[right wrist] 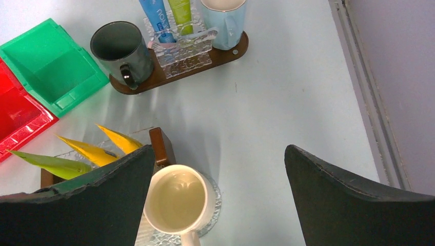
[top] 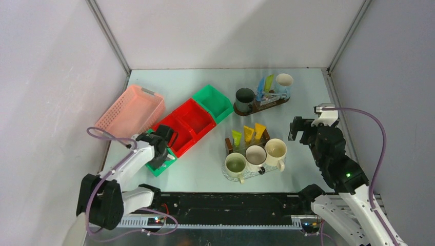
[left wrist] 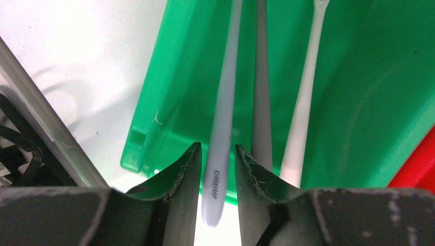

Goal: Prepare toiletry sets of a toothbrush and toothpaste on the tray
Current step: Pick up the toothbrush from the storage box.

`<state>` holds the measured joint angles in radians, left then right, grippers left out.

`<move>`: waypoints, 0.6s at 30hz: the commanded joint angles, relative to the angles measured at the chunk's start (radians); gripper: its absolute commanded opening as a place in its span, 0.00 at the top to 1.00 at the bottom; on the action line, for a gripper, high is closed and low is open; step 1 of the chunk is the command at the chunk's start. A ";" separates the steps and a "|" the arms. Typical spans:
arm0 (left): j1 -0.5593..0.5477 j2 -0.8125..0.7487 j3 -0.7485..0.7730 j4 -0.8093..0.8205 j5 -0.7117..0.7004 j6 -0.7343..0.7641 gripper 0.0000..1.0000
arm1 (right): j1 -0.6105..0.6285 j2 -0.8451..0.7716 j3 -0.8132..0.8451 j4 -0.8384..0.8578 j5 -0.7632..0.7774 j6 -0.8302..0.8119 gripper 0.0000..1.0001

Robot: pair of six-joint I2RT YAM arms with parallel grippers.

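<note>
My left gripper (top: 163,146) reaches into a green bin (left wrist: 359,102) holding three slim pale toothbrushes. Its jaws (left wrist: 217,148) stand close on either side of the leftmost toothbrush (left wrist: 224,102), with a sliver of gap each side. My right gripper (top: 297,128) hangs wide open (right wrist: 219,147) over bare table beside a cream mug (right wrist: 177,202). The near tray (top: 251,175) carries three mugs with green (top: 236,137), yellow (top: 248,134) and orange (top: 260,131) toothpaste tubes behind them. The far tray (top: 262,106) holds a dark mug (top: 245,97), a pale blue mug (top: 283,82) and two tubes.
A pink basket (top: 131,109) lies at the back left. Two red bins (top: 187,125) and a second green bin (top: 213,102) sit in a diagonal row beside it. Walls close in the table on three sides.
</note>
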<state>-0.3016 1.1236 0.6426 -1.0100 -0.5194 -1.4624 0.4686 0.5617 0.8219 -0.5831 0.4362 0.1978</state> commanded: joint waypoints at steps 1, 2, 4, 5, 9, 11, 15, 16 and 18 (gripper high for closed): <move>0.030 0.045 -0.014 0.055 0.021 -0.002 0.70 | 0.010 -0.012 -0.006 0.046 0.039 -0.020 0.01; 0.032 0.050 -0.012 0.056 0.023 -0.001 0.72 | 0.012 -0.014 -0.007 0.046 0.041 -0.021 0.01; 0.033 0.049 -0.003 0.047 0.030 -0.002 0.81 | 0.017 -0.021 -0.006 0.046 0.048 -0.025 0.00; 0.033 0.039 0.002 0.037 0.031 -0.006 0.83 | 0.022 -0.022 -0.006 0.046 0.050 -0.028 0.00; 0.033 -0.025 0.017 -0.001 0.030 -0.024 0.93 | 0.038 -0.031 -0.006 0.048 0.058 -0.031 0.01; 0.033 -0.062 0.028 -0.019 0.031 -0.030 0.97 | 0.045 -0.042 -0.006 0.048 0.055 -0.032 0.00; 0.033 -0.125 0.071 -0.061 0.037 -0.039 1.00 | 0.057 -0.060 -0.006 0.048 0.048 -0.028 0.01; 0.033 -0.147 0.079 -0.076 0.037 -0.037 1.00 | 0.060 -0.063 -0.006 0.048 0.045 -0.023 0.01; 0.032 -0.180 0.109 -0.103 0.039 -0.037 1.00 | 0.065 -0.072 -0.004 0.046 0.029 -0.007 0.00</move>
<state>-0.2764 1.0092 0.6735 -1.0359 -0.4664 -1.4677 0.5213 0.5087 0.8135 -0.5789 0.4706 0.1757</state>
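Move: The nearest toothbrush's handle already lies between the left hand's part-open fingertips, level with them fore-and-aft and sideways and about 1 cm below. A grey toothbrush's handle is roughly 2 cm farther out and 2 cm to the hand's right, a white one's about 3 cm out and 3 cm right, both some 3 cm down. The near red compartment is centred about 10 cm ahead and 7 cm right. From the right hand, the nearest handle is some 56 cm left, 7 cm back and 24 cm below. The left fingers shut on the nearest toothbrush's handle and pinch it near its end. The hand first sinks about 1 cm over the handle while closing, then rises some 3 cm from that low point with the handle in its grip, the wrist tilting only slightly. ##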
